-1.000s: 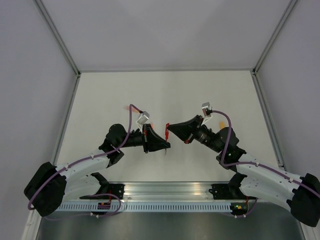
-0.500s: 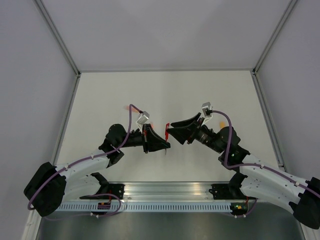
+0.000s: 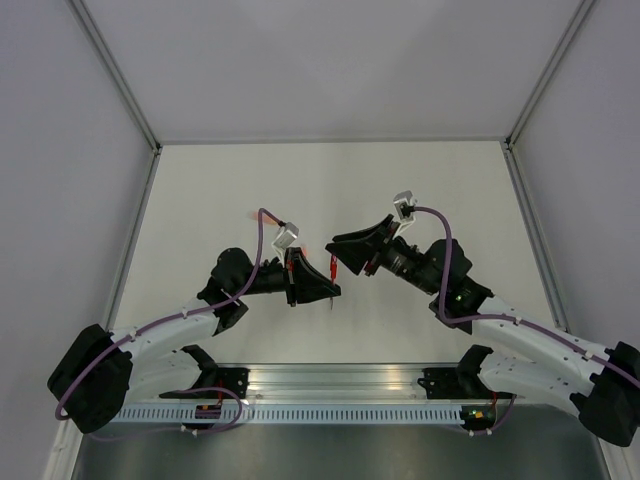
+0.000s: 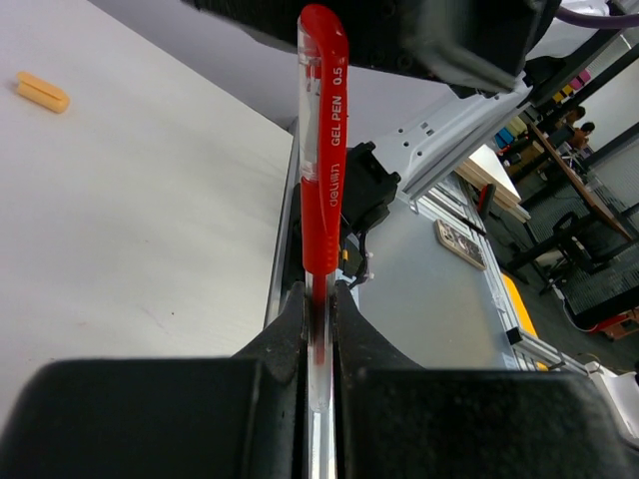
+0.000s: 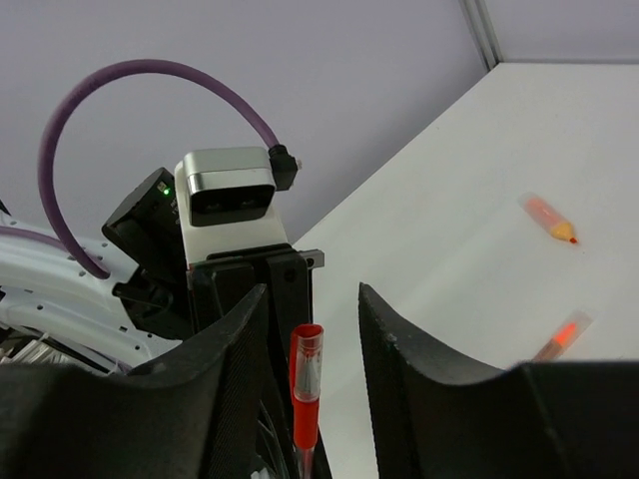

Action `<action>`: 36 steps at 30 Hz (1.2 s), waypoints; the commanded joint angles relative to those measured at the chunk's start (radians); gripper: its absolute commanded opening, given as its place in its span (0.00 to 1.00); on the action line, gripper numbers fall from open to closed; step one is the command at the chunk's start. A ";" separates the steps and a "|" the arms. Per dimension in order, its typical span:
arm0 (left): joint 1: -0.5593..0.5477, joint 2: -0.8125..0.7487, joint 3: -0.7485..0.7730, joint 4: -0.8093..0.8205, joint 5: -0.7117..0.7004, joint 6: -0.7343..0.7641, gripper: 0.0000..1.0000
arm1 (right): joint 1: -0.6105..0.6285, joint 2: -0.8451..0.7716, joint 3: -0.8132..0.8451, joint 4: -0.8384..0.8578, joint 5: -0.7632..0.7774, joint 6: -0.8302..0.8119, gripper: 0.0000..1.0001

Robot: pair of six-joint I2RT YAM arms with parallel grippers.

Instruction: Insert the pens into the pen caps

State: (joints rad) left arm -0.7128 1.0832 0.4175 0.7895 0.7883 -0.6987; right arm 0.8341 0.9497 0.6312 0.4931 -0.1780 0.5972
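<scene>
My left gripper (image 4: 319, 299) is shut on a red gel pen (image 4: 321, 150). The pen stands up out of the jaws with its red cap pushed over the tip. In the top view the left gripper (image 3: 325, 285) holds this pen (image 3: 333, 267) above the table's middle. My right gripper (image 3: 341, 256) faces it, open, its fingers either side of the capped end. The right wrist view shows the capped pen (image 5: 306, 384) between the spread fingers of the right gripper (image 5: 312, 324), near the left finger with a gap on the right. An orange pen cap (image 4: 42, 92) lies on the table.
Two orange-pink pens (image 5: 549, 218) (image 5: 561, 334) lie on the white table (image 3: 330, 180) beyond the left arm. From above they show as small orange marks (image 3: 250, 213) (image 3: 306, 250). Grey walls surround the table. A metal rail (image 3: 340, 385) runs along the near edge.
The right gripper, shut on the red cap a second ago, has opened and is now closing again. The cap stays on the pen. The right wrist has shifted slightly up and left. The left arm is still.
</scene>
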 commanded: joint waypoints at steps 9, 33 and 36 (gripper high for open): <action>0.003 -0.017 -0.008 0.090 0.022 0.019 0.02 | 0.008 0.003 -0.106 0.122 -0.069 0.042 0.04; 0.018 0.093 0.061 0.160 -0.156 -0.068 0.02 | 0.091 0.012 -0.333 0.309 -0.097 0.174 0.00; 0.022 0.087 0.075 0.137 -0.190 -0.047 0.02 | 0.105 0.034 -0.346 0.325 -0.094 0.190 0.00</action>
State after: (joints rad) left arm -0.7223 1.1797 0.3977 0.7990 0.8211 -0.7292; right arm 0.8688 0.9543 0.3344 0.8444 -0.1097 0.7319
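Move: The red pen, capped end up and leaning forward, is between the right hand's open fingers: its red cap has its middle about 2 cm back from that hand, level sideways and 4 cm below. From the left hand, still pinching the clear barrel, the cap is about 3 cm ahead, 0 cm sideways and 4 cm up. On the table, from the right hand, the orange marker lies some 22 cm ahead, 6 cm left, and the yellow-tipped marker roughly 42 cm ahead, 19 cm left, both about 31 cm below. The right hand comes down and slightly back along the leaning pen, its half-open fingers closing on the top of the red cap within the first 3 cm, then carries on down with the cap pinched, some 5 to 6 cm in all, its wrist turning just under 10 degrees. The left hand keeps its pinch on the barrel and goes with it, easing about 1 cm back and then sinking to roughly 3.5 cm lower, tipping by some 5 degrees as the two hands bear on the same pen. ##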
